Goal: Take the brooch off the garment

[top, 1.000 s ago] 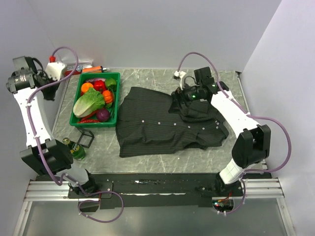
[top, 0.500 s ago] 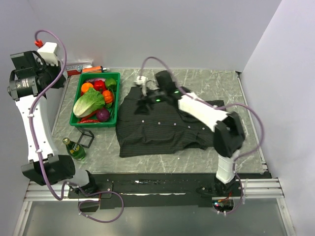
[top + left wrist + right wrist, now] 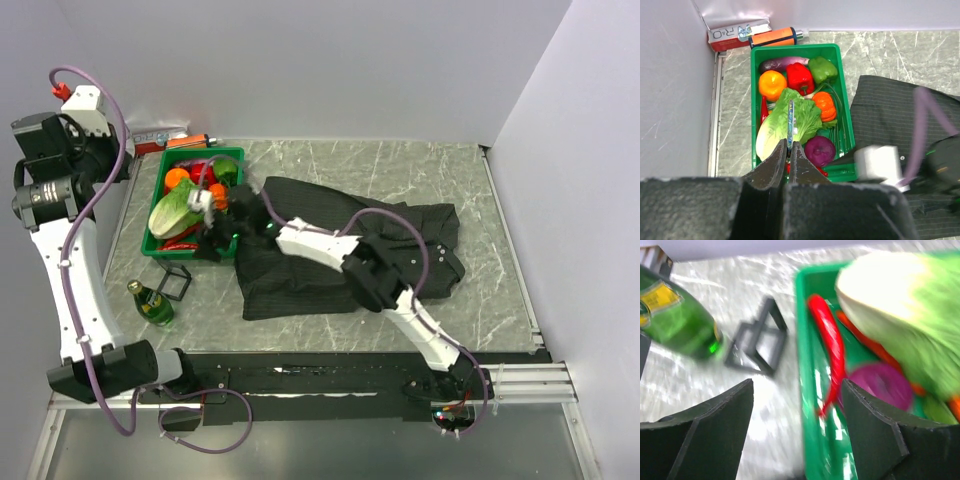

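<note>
The garment (image 3: pixel 290 285) lies spread over the middle of the table, dark and pinstriped; its left part also shows in the left wrist view (image 3: pixel 885 110). The brooch is visible edge-on in the left wrist view. My right arm stretches left across the garment. The right gripper (image 3: pixel 210 238) (image 3: pixel 797 385) stands open over the near rim of a green basket (image 3: pixel 807 340), nothing between its fingers; that view is blurred. My left gripper (image 3: pixel 115 165) (image 3: pixel 789 142) hangs high above the basket, jaws shut. The brooch shows as a thin bluish strip at its tips; I cannot tell whether it is held.
The green basket (image 3: pixel 200 151) (image 3: pixel 795 47) holds a cabbage (image 3: pixel 785 125), peppers, a purple onion (image 3: pixel 820 150) and a red chilli (image 3: pixel 832 352). A green bottle (image 3: pixel 150 302) (image 3: pixel 675 315) and a black frame (image 3: pixel 175 282) (image 3: pixel 757 342) stand beside it. A red-white box (image 3: pixel 737 34) lies behind.
My right arm has swung left from the garment's right side across the cloth to the basket's near rim. The left arm has risen slightly, jaws still shut.
</note>
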`<state>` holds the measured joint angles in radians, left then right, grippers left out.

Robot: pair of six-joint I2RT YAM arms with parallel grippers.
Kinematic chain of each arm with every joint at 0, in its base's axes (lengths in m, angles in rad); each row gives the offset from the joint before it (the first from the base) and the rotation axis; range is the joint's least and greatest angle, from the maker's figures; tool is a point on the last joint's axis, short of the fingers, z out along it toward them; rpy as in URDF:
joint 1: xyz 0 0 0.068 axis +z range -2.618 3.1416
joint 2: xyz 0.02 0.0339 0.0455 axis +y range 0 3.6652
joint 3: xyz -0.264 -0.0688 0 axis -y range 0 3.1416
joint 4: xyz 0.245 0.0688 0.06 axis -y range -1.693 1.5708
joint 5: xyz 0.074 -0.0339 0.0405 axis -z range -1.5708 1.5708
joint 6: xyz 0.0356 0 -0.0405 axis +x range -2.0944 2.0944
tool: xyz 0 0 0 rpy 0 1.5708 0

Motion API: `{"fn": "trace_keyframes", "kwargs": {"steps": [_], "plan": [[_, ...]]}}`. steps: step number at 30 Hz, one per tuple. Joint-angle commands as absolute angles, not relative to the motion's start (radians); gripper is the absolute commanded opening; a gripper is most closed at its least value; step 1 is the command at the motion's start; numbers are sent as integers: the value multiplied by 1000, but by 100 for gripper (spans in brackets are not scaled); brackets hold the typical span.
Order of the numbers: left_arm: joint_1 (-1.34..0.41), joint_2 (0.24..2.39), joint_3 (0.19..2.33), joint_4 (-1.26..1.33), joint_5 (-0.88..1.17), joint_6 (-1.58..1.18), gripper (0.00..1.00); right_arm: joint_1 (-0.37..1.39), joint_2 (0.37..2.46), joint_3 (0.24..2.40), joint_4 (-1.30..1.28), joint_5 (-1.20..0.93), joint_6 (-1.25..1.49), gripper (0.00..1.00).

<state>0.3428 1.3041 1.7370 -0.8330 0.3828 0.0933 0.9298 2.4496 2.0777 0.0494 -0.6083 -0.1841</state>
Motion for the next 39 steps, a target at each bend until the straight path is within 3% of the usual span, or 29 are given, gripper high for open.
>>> {"fn": "trace_keyframes", "kwargs": {"steps": [1,16,24,35,39], "plan": [[345,1238,1736,-836,385,129,1,980,2517,2239,138,-565,-225,78],[345,1252,1816,-923,339,181,1,1048,2591,2309,8,-580,-302,61],[345,1276,1825,-940,324,209,1,1061,2640,2347,-38,-578,-354,60],[345,1298,1827,-939,319,216,1,1072,2649,2349,-14,-537,-353,43],[347,1296,1828,-943,316,212,1,1072,2651,2350,-5,-483,-319,31]]}}
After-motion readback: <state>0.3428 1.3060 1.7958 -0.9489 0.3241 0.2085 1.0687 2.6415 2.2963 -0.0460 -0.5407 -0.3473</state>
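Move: The black stand lies about 8 cm back, 9 cm to the left and some 7 cm below the open right hand, its raised bar slanting up on the side next to the green tray. The bottle is roughly 16 cm back and 11 cm left of this hand; the middle of the tray is about 11 cm ahead and 4 cm left. From the left hand the stand is some 10 cm back, 3 cm right and well below, about 33 cm. The right hand, its fingers pointing left, swings about 6 cm left and 5 cm back off the tray's near end towards the black stand, first lifting a couple of centimetres, then sinking some 7 cm until its tips are down beside the raised bar. Its fingers narrow to about half their starting gap, closing in on the right-hand end of that bar with only a slight turn of the wrist; whether they touch the bar yet can't be made out, and the shut left hand eases about 2 cm back, high above the table. ##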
